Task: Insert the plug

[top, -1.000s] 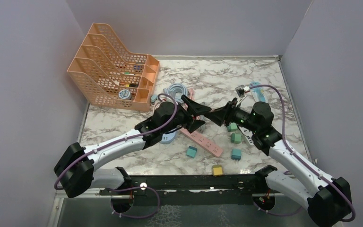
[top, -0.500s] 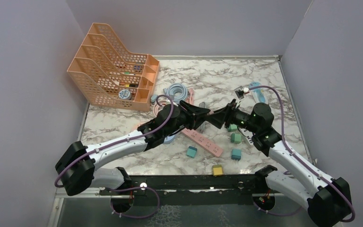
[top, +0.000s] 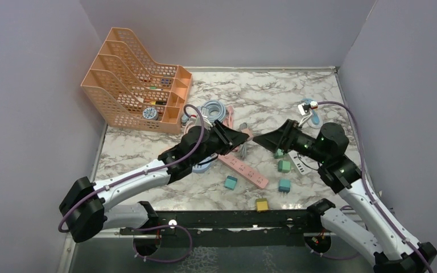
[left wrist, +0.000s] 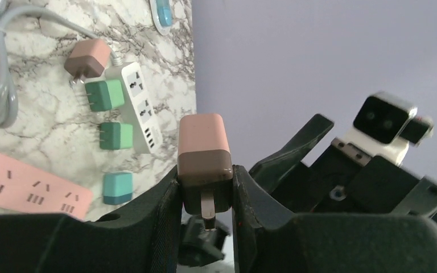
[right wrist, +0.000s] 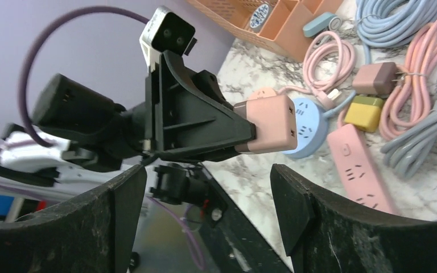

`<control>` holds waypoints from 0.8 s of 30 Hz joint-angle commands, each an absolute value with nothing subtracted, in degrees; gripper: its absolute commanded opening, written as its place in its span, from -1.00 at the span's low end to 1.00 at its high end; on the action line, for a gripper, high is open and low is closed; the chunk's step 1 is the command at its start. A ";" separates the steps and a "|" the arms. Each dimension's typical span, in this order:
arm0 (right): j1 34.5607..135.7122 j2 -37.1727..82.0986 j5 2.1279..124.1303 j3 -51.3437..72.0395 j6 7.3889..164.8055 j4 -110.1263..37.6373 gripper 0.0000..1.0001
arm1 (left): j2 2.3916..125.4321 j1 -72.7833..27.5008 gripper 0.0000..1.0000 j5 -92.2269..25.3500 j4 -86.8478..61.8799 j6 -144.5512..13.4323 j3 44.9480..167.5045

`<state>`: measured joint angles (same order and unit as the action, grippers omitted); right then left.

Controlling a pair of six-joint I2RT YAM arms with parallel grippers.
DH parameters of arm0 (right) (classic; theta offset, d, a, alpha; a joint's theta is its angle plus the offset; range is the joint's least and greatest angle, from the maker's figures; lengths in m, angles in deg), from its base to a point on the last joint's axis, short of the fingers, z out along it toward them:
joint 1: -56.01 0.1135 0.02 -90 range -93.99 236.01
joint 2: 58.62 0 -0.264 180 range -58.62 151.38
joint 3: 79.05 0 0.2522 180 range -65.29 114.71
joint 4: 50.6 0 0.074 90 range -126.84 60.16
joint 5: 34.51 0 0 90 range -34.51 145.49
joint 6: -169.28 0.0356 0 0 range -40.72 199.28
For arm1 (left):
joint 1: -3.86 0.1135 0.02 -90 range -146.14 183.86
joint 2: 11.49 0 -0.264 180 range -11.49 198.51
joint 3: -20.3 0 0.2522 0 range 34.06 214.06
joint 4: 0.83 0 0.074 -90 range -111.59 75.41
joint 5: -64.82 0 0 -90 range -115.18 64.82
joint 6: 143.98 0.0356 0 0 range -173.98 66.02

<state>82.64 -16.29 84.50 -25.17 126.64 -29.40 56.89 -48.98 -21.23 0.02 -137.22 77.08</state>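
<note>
The plug (left wrist: 203,151) is a pink block with a brown base and metal prongs. It is pinched between the fingers of my left gripper (left wrist: 205,190), which is shut on it above the table. In the top view the left gripper (top: 240,138) holds the plug (top: 248,134) over the table's middle. My right gripper (top: 264,140) faces it a short gap to the right. In the right wrist view the right gripper (right wrist: 207,182) stands open and empty, with the plug (right wrist: 270,125) just beyond its fingers. A pink power strip (top: 244,169) lies flat below the two grippers.
An orange file rack (top: 134,79) stands at the back left. Coiled cables (top: 213,111) lie behind the grippers. A white power strip (top: 297,162), green and teal plugs (top: 284,166) and a yellow plug (top: 262,205) lie to the front right. A blue round socket (right wrist: 307,122) is beside the pink strip.
My left gripper has shut on the plug. My right gripper has opened, let go of it and drawn back to the right.
</note>
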 commanded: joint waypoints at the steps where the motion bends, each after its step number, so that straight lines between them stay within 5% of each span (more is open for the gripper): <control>1: 82.99 -19.44 80.83 -21.56 138.26 -21.47 0.57 | 53.06 -48.63 -0.65 -29.41 2.96 -118.27 78.30; 8: 82.99 -17.14 86.09 -19.48 145.19 -24.60 0.41 | 50.45 -48.41 -0.65 -42.04 3.71 -108.19 82.88; 18: 82.99 -17.15 91.97 -18.60 143.90 -31.37 0.24 | 49.86 -48.42 -0.65 -49.15 6.39 -113.77 88.03; 24: 82.99 -15.84 95.09 -19.69 145.39 -36.24 -0.06 | 50.55 -48.36 -0.67 -49.97 8.89 -117.42 87.89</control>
<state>82.64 -16.66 91.10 -19.59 144.27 -31.45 51.29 -48.52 -46.94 3.30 -114.40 86.22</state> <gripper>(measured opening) 0.510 0.321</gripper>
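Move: The plug, held in the left fingers, is about 4 cm left of the open right hand, 3 cm ahead and 4 cm below it. From the left hand, the right fingers it goes to are some 2 cm back, 5 cm to the right and 4 cm up. From the right hand, the pink power strip lies about 3 cm left, 1 cm ahead and the grey cable 3 cm left, 12 cm ahead, both over 20 cm down. Left lifts the held plug about 11 cm and back 8, tipping up 30 degrees; right rises 6, fingers part-closing. ##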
